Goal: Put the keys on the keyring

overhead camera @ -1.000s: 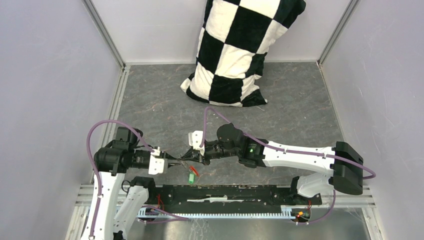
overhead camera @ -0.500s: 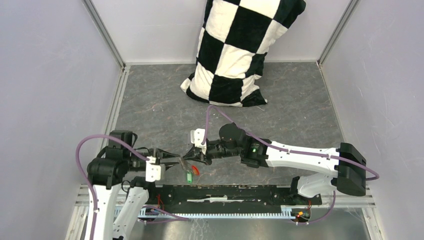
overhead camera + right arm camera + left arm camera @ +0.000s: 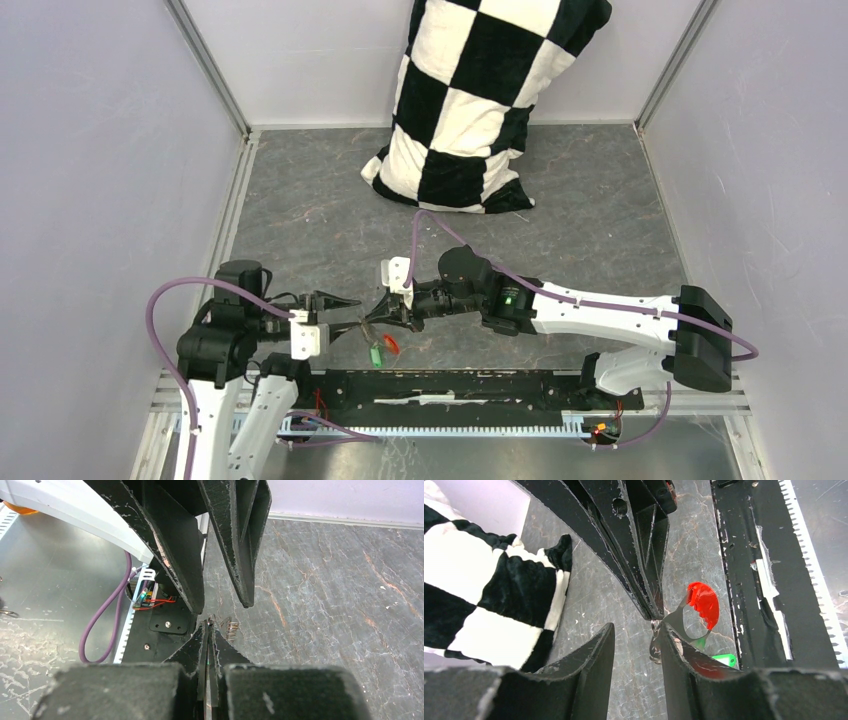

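My right gripper (image 3: 375,320) (image 3: 207,625) is shut on the keyring's silver wire ring (image 3: 655,647) and holds it above the grey table. The ring's red-and-grey fob (image 3: 700,605) (image 3: 392,343) dangles below it. A green-headed key (image 3: 375,353) (image 3: 724,659) shows just beside the fob; whether it hangs on the ring I cannot tell. My left gripper (image 3: 350,300) (image 3: 637,626) is open and level with the right fingertips, just to their left. Nothing sits between its fingers, and the ring is by the right-hand finger (image 3: 674,645).
A black-and-white checkered pillow (image 3: 470,100) leans on the back wall. A black toothed rail (image 3: 460,385) runs along the near edge, right below the keys. Grey walls close the left and right sides.
My left gripper has opened and risen a little, still beside the keys. The right gripper has held the ring in nearly the same place.
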Available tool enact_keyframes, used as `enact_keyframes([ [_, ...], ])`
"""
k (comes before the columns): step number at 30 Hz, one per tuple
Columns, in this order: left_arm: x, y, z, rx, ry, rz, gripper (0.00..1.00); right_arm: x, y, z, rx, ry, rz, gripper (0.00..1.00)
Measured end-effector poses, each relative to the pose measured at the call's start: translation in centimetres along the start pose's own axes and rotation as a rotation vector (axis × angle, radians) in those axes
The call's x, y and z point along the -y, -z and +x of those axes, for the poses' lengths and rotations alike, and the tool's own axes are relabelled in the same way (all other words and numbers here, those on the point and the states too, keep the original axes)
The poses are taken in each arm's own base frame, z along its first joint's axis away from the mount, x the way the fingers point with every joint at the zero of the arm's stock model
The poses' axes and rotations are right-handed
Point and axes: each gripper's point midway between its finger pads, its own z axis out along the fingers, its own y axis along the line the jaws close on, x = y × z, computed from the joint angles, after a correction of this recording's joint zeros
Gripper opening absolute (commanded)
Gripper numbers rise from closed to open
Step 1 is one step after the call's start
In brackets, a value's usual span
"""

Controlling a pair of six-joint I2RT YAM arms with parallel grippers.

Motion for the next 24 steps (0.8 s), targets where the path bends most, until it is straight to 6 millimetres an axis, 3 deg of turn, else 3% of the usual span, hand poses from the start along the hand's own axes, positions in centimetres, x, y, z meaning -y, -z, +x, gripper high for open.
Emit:
enact_keyframes([
  [9,0.1,-0.3,0.4,0.003,0.098,0.026,0.39,-0.1,0.0,-0.2,0.004,-0.006,-0.006,0.0],
  [13,1.0,-0.5,0.9,-0.001,0.144,0.071,0.38,-0.1,0.0,-0.3,0.007,-0.004,-0.006,0.0],
  [20,1.5,-0.8,1.7,-0.009,0.193,0.153,0.25,-0.1,0.0,-0.8,0.013,-0.001,-0.005,0.0],
  [24,1.2,-0.7,1.4,-0.004,0.166,0.149,0.24,0.0,0.0,-1.0,0.015,0.0,-0.006,0.0],
])
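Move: The keyring, still pinched in my right fingertips, is about 2 cm to the right of my left hand's point, 1 cm back and some 2 cm lower; from my right hand's point it is right at the tips. Its keys hang below: the red key roughly 4 cm back, 6 cm right and 5 cm below my left hand, the green key 5 cm back, 3 cm right and 8 cm below. I sink my part-open left hand about 2 cm to the keyring at my right fingertips, rolling the wrist some 10 to 15 degrees so its forward side dips, then ease up slightly. As it goes down, my left fingers close from about half to a quarter open, one on either side of the wire. My right hand keeps its pinch and lifts the ring about 1 cm. ##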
